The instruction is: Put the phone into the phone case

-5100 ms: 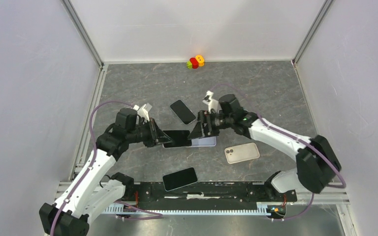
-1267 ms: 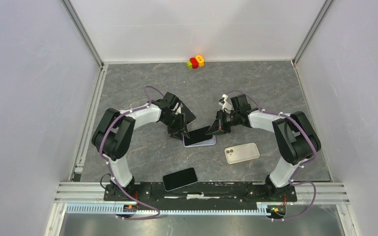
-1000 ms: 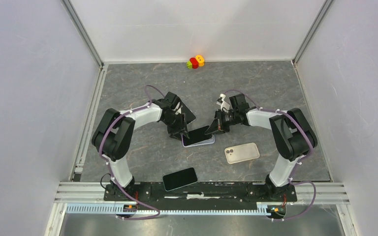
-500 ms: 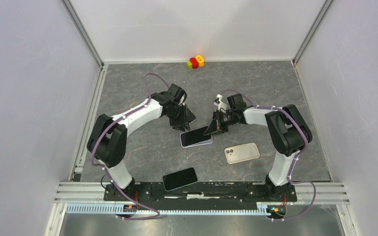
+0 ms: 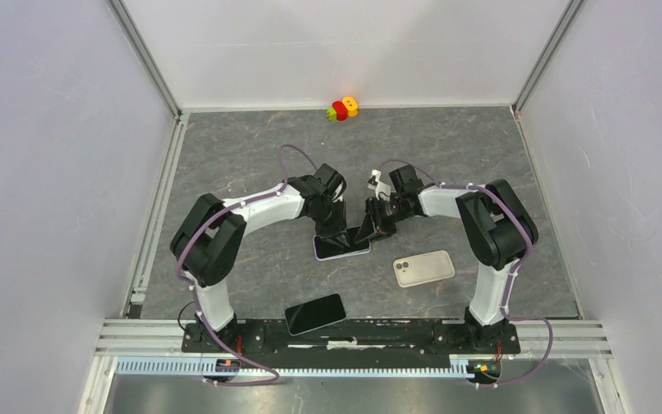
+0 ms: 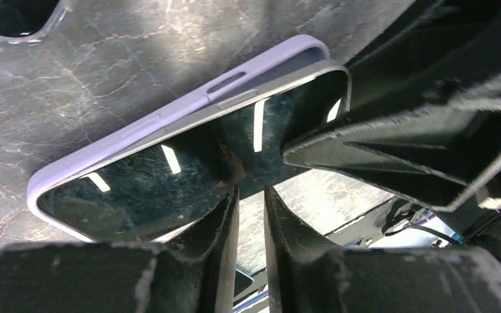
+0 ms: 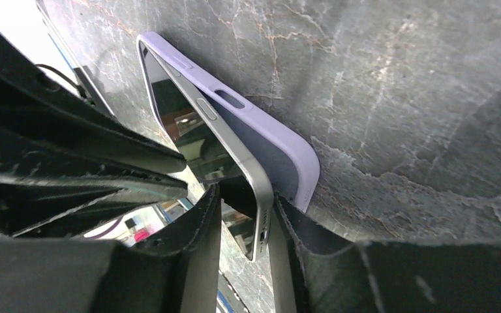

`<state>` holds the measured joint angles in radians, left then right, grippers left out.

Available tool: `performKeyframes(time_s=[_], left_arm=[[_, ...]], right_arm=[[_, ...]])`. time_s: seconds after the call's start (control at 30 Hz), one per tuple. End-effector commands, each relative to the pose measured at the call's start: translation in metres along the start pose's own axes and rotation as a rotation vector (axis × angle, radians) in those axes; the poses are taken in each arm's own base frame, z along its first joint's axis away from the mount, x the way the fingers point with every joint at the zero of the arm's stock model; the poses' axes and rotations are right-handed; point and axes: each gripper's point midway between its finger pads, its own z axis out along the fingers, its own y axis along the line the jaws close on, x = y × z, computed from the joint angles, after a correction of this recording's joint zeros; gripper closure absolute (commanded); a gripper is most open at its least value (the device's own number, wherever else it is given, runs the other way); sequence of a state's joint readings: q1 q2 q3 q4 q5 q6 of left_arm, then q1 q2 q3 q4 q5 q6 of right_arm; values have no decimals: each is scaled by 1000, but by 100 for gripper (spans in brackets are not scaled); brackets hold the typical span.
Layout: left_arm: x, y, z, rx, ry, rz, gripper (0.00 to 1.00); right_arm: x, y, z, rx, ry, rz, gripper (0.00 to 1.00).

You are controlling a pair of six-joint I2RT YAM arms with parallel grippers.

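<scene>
A dark-screened phone (image 5: 345, 244) lies tilted in a lilac phone case (image 5: 320, 251) at mid-table. Its left end sits in the case (image 6: 189, 111) and its right end (image 6: 339, 75) stands raised above the rim. My left gripper (image 5: 338, 231) stands over the phone's far edge. Its fingers (image 6: 222, 215) are a narrow slit apart above the screen (image 6: 137, 182), with nothing between them. My right gripper (image 7: 246, 195) is open around the phone's raised end (image 7: 261, 222). One finger (image 7: 287, 228) lies against the phone's back and the other stands clear. The case (image 7: 267, 143) lies beneath.
A black phone (image 5: 315, 313) lies near the front rail. A beige phone-shaped item (image 5: 424, 268) with camera holes lies right of centre. Another dark item with a grey rim (image 6: 13, 16) lies beside the left gripper. A colourful toy (image 5: 342, 108) sits at the back wall.
My left gripper has moved right, from the case's left end to its far edge, and its jaws have widened slightly. The right jaws have narrowed from wide open. Phone and case have slid slightly left.
</scene>
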<state>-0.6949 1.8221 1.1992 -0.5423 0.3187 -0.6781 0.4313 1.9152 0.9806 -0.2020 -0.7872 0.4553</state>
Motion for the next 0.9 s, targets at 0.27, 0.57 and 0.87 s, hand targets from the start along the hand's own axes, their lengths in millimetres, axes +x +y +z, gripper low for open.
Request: performKeyframes(time_s=[0.27, 0.57, 0.87], left_arm=[[4, 38, 16, -82, 11, -133, 91], [11, 57, 22, -118, 36, -190, 98], [15, 64, 25, -129, 48, -214, 98]], right_arm=[[52, -79, -5, 474, 189, -145, 39], [42, -87, -30, 604, 174, -219, 32], [24, -82, -47, 664, 155, -295, 38]])
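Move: The phone lies crooked in the purple case, its right end still tipped up. Its middle is about 2 cm left of the left hand, 1 cm farther out and 4 cm below; from the right hand, at that raised end, it is some 6 cm left, 2 cm back and 1 cm below. An already cased phone lies about 12 cm ahead and 4 cm left of the left hand. The beige case is roughly 15 cm right of the right hand and 9 cm back. The phone's raised right end is let go as the right fingers spread to about twice their gap; that hand rises about 1 cm and turns some 25 degrees, its fingers tipping steeper down. Meanwhile the left hand shuts its fingers and goes 2 cm down and 2 cm left, bringing the closed tips onto the near part of the screen at mid-length. ##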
